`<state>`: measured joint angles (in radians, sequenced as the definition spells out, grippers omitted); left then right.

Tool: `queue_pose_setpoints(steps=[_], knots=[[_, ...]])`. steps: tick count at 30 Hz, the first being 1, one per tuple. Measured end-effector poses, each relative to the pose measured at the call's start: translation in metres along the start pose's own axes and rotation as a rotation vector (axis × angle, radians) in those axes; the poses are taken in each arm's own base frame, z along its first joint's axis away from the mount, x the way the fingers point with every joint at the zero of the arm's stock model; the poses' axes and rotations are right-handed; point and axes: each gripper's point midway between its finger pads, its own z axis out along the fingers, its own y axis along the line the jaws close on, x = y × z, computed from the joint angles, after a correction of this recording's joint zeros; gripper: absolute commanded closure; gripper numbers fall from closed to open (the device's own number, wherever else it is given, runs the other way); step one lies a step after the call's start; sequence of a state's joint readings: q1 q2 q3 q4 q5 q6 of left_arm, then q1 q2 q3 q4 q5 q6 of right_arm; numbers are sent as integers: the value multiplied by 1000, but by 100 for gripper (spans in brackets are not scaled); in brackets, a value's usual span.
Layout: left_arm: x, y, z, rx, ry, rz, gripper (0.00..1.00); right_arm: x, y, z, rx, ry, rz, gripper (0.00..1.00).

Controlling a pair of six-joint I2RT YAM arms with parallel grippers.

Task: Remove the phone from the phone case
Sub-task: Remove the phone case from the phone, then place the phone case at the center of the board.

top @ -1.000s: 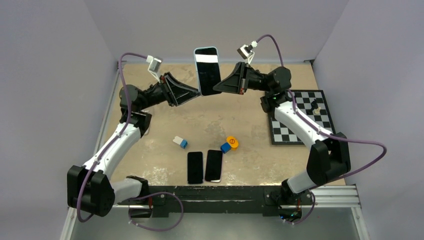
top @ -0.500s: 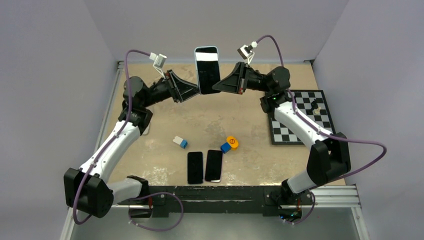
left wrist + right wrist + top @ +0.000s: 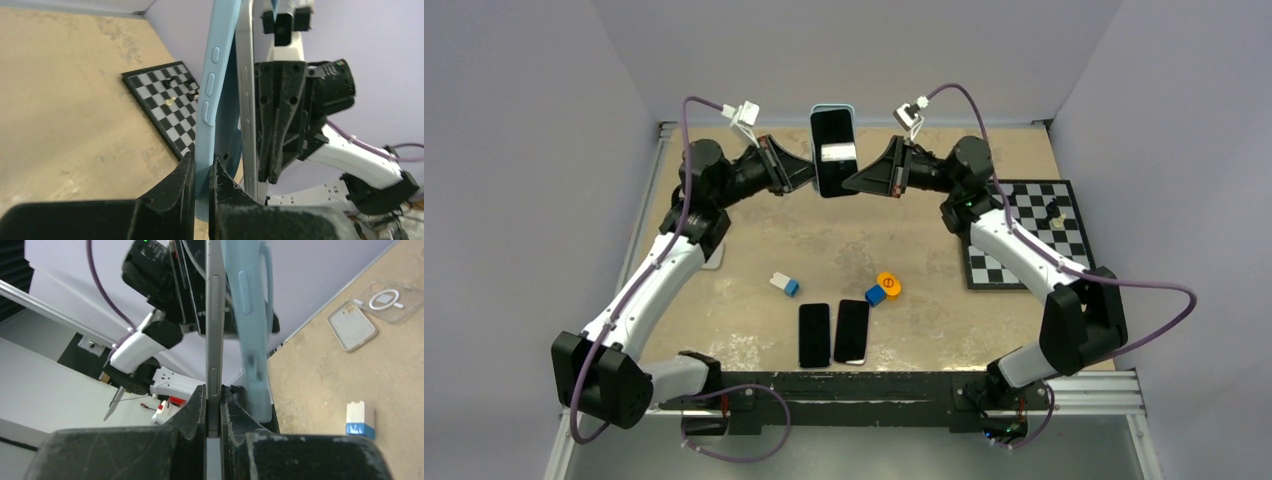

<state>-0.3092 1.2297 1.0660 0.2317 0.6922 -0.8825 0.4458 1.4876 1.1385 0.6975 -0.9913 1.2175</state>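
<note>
Raised above the far middle of the table, the dark-screened phone [image 3: 833,150] stands upright between both grippers, its light-blue phone case [image 3: 832,107] showing behind its top edge. In the left wrist view the case [image 3: 215,75] and the phone's grey metal edge [image 3: 246,100] stand side by side with a narrow gap between them. My left gripper [image 3: 201,159] is shut on the case's edge. My right gripper [image 3: 214,389] is shut on the phone's edge [image 3: 215,315], with the case [image 3: 250,315] just beyond it. From above, the left gripper [image 3: 812,177] and right gripper [image 3: 846,183] meet at the phone's lower sides.
Two dark phones [image 3: 814,334] [image 3: 852,331] lie near the front edge. A white-and-blue block [image 3: 784,284], a blue block [image 3: 875,295] and an orange disc [image 3: 889,284] lie mid-table. A chessboard [image 3: 1024,235] is at right. Two clear cases [image 3: 351,325] [image 3: 392,300] lie far left.
My left gripper has closed on the case's edge. Both arms have lowered the phone slightly, and less of the blue rim shows around the screen.
</note>
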Motion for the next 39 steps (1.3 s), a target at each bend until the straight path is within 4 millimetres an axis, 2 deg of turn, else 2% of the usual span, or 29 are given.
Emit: queue_pose_setpoints(steps=[3, 7, 9, 15, 18, 22, 24, 29, 32, 36, 39], knots=[[-6, 30, -7, -197, -56, -64, 100, 14, -13, -2, 31, 34, 23, 100], [-24, 92, -41, -532, -206, -144, 100, 38, -23, -7, 50, 84, 47, 100], [-30, 111, -57, -637, -257, -173, 100, 49, -26, -11, 57, 102, 55, 100], [-39, 160, -99, -838, -414, -323, 100, 59, -30, -18, 90, 120, 32, 100], [-29, 195, -127, -929, -532, -454, 100, 62, -30, -21, 111, 128, 10, 100], [6, 251, -168, -1063, -714, -620, 100, 64, -26, -25, 123, 129, -20, 100], [11, 275, -180, -1116, -779, -677, 100, 65, -25, -27, 133, 128, -35, 100], [2, 314, -188, -1143, -914, -735, 100, 73, -26, -37, 187, 128, -63, 100], [0, 329, -187, -1162, -937, -744, 100, 79, -26, -46, 221, 125, -78, 100], [-13, 348, -182, -1159, -970, -755, 99, 86, -27, -53, 250, 123, -86, 100], [-21, 358, -181, -1170, -984, -751, 92, 90, -30, -55, 263, 126, -84, 100]])
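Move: The left hand's goal, bare table past the clear case, lies about 15 cm ahead, 29 left and 33 below; the clear case is 9 ahead, 28 left, the grey case level, 28 left. From the right hand, holding the phone, the near-edge phones lie 35 cm below and 15 back, one straight back, the other 9 left; the orange block is 4 back, 9 right. Left swings its held case about 40 cm left, down and forward; right lowers the phone, drawing back. ##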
